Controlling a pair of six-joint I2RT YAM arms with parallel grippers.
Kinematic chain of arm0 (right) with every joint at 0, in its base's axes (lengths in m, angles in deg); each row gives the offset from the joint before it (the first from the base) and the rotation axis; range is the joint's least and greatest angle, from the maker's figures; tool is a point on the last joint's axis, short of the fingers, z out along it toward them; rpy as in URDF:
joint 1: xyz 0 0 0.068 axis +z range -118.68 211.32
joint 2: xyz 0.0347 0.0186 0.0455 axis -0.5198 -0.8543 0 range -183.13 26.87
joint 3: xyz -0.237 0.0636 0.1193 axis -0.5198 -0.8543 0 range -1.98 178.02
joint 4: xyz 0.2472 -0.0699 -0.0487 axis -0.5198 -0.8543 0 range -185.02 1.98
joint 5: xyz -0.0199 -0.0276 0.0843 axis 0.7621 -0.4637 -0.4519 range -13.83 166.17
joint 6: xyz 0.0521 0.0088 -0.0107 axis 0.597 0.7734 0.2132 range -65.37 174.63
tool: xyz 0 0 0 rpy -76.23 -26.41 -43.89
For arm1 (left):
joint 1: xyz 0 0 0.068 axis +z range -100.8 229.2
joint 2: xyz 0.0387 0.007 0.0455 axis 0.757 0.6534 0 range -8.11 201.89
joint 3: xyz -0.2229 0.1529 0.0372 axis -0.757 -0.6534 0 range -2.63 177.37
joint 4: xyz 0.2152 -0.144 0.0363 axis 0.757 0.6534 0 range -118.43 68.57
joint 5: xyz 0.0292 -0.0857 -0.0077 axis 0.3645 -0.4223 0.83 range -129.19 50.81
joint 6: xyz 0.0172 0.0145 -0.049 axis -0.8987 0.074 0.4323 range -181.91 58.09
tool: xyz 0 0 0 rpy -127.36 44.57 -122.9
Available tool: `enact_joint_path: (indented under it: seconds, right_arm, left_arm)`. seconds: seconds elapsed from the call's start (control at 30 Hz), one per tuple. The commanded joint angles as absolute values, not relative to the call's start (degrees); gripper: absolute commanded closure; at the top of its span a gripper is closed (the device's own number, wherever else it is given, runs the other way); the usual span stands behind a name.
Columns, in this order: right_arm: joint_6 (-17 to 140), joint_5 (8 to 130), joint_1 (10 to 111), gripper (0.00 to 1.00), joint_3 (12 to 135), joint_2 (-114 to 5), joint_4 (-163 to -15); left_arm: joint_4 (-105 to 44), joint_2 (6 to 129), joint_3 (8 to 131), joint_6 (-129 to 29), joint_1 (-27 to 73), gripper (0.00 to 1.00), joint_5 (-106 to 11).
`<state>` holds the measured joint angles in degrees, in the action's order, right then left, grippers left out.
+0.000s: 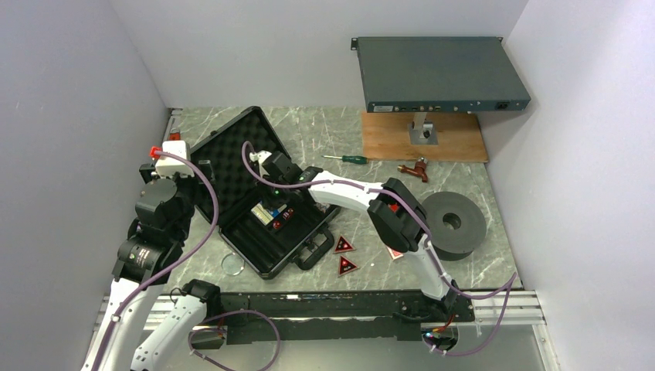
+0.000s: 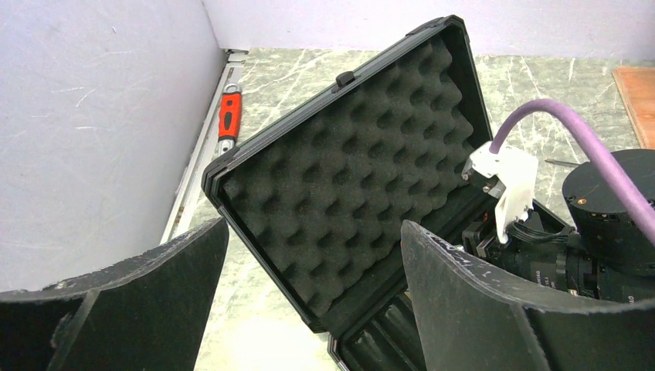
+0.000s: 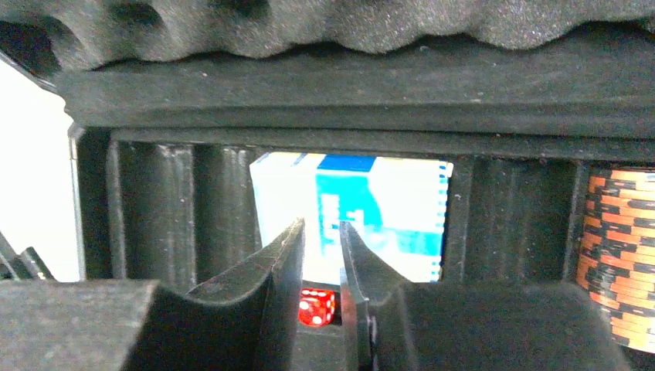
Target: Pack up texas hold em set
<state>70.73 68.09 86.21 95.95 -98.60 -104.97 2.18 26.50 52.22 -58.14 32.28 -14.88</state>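
Observation:
The black briefcase (image 1: 266,267) lies open at left centre, its egg-crate foam lid (image 2: 363,178) propped up. My right gripper (image 3: 321,226) reaches into the tray with its jaws a narrow way apart. A red die (image 3: 317,307) sits deep between them. Just beyond the fingertips a blue card deck (image 3: 386,209) sits in its slot. An orange-black chip roll (image 3: 618,255) lies to the right. Two red-black triangular tokens (image 1: 344,246) (image 1: 347,266) rest on the table by the case's front corner. My left gripper (image 2: 314,226) hangs open before the lid's left corner, holding nothing.
A grey rack-mount box (image 1: 440,73) stands on a wooden board (image 1: 425,139) at the back right. A green screwdriver (image 1: 345,159) and a brown tool (image 1: 413,168) lie nearby. A black disc (image 1: 454,222) sits right of my right arm. A red-handled tool (image 2: 229,116) lies by the left wall.

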Motion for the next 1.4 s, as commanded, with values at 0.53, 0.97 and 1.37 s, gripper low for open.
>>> enact_joint_path:
  seconds: [0.53,0.97,1.37]
  right_arm:
    - [73.09,69.43,86.25,1.0,108.25,-106.12,-106.21]
    - [74.65,69.12,86.25,1.0,93.04,-102.93,-101.22]
    - [75.11,68.57,86.34,1.0,89.26,-102.92,-99.67]
  left_arm:
    - [-0.2,26.1,52.31,-58.04,32.68,0.12,-15.31]
    - [-0.19,25.95,52.39,-57.95,32.77,0.12,-16.04]
    - [-0.19,26.31,52.35,-57.95,32.86,0.12,-15.9]
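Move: The blue-and-yellow card box sits with its middle almost under the right hand's fingertips, about 1 cm ahead and 2 cm below, in the case well beside the hinge. The red dice lie some 4 cm right and 1 cm back of that hand, 3 cm down; the orange chips about 10 cm ahead and 8 cm right, 2 cm lower. From the idle left hand the card box is roughly 17 cm right, 6 cm ahead and 28 cm below. The card box is worked from above by the right hand: the slightly open fingers shut while lifting about 2 cm and going left with some forward, towards the box's hinge-side edge, around 3 cm over. Then they sink about 3 cm and stay low, pressing the closed tips down on that edge as the wrist tilts some 8 degrees shallower. ##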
